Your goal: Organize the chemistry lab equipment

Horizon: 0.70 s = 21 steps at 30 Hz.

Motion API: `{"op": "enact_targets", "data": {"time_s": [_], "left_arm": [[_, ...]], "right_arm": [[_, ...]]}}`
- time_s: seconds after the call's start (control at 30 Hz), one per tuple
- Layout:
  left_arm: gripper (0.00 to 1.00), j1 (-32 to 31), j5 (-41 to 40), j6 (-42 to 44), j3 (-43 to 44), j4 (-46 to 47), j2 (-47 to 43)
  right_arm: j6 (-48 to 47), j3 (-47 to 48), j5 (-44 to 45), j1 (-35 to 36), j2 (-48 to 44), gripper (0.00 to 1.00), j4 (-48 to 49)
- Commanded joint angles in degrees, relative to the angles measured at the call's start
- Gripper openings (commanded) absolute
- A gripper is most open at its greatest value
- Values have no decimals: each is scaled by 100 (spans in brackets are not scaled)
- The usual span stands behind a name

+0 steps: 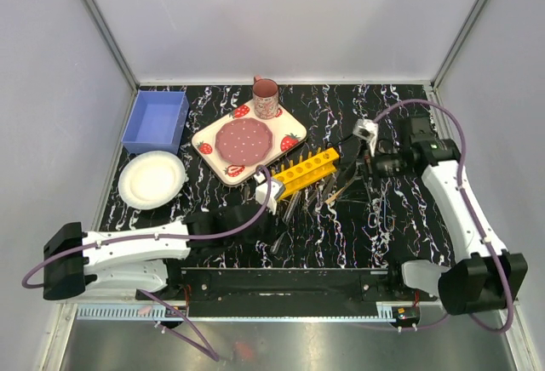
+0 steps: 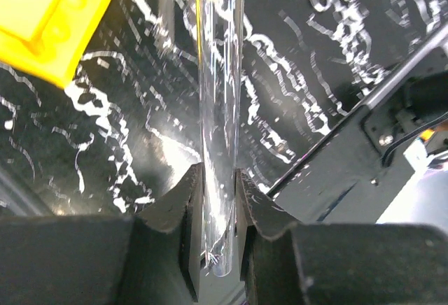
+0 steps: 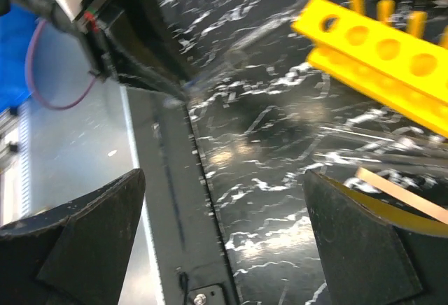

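My left gripper (image 2: 215, 179) is shut on a thin clear tube (image 2: 220, 88), which runs up out of the jaws over the black marbled table. A corner of the yellow test-tube rack (image 2: 49, 18) shows just left of the tube. From above, the left gripper (image 1: 243, 216) sits just left of the rack (image 1: 306, 171). Slim dark tools and a wooden-handled brush (image 1: 334, 191) lie in a loose pile beside the rack. My right gripper (image 3: 224, 221) hangs open above the table with nothing between its fingers. The rack (image 3: 378, 46) and the wooden handle (image 3: 399, 194) lie ahead of it.
A blue bin (image 1: 156, 122) stands at the back left, with a white paper plate (image 1: 152, 179) in front of it. The strawberry plate (image 1: 249, 141) and pink mug (image 1: 265, 97) sit behind the rack. The table's near edge rail (image 3: 168, 200) runs below the right gripper.
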Motion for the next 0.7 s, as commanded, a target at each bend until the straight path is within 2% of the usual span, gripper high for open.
{"op": "enact_targets", "data": {"time_s": [0.0,0.07,0.17,0.57,0.67], "left_arm": [[11,-56,29,450,203,957,-221],[11,-91,2,503,317,948,-212],[11,-135,-33,600,511,948,-212],[11,-171,-33,723,749,1142,69],[11,-171,2,723,775,1186,131]], "right_arm": [[413,687,-193,804,309,100,-935],[1499,793,-114,971,449,100,-268],[2163,986,-105,1042,730,100,77],[2639,1180,106,1648,1329,96,130],[2718,1197,220,1815,1381,93,217]]}}
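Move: The left hand already holds the test tube upright-slanted; the open right gripper it is carried towards stands some 10 cm ahead, 14 cm right and 9 cm above. From the right hand, the tube's middle is about 8 cm back, 13 cm left and 7 cm lower. The yellow rack lies roughly 11 cm ahead, 5 cm right and 9 cm below the left hand, with two loose tubes about 8 cm ahead, 10 cm right and 10 cm below that hand. Keeping its pinch on the glass tube, the left hand lifts it some 5 cm and carries it right towards the right gripper, fingers tilting up slightly. The right hand, still wide open, comes left about 7 cm to the tube's upper end, rising a little and sinking again, while rolling about 25 degrees so its forward side dips; no touch by the right fingers can be seen. ##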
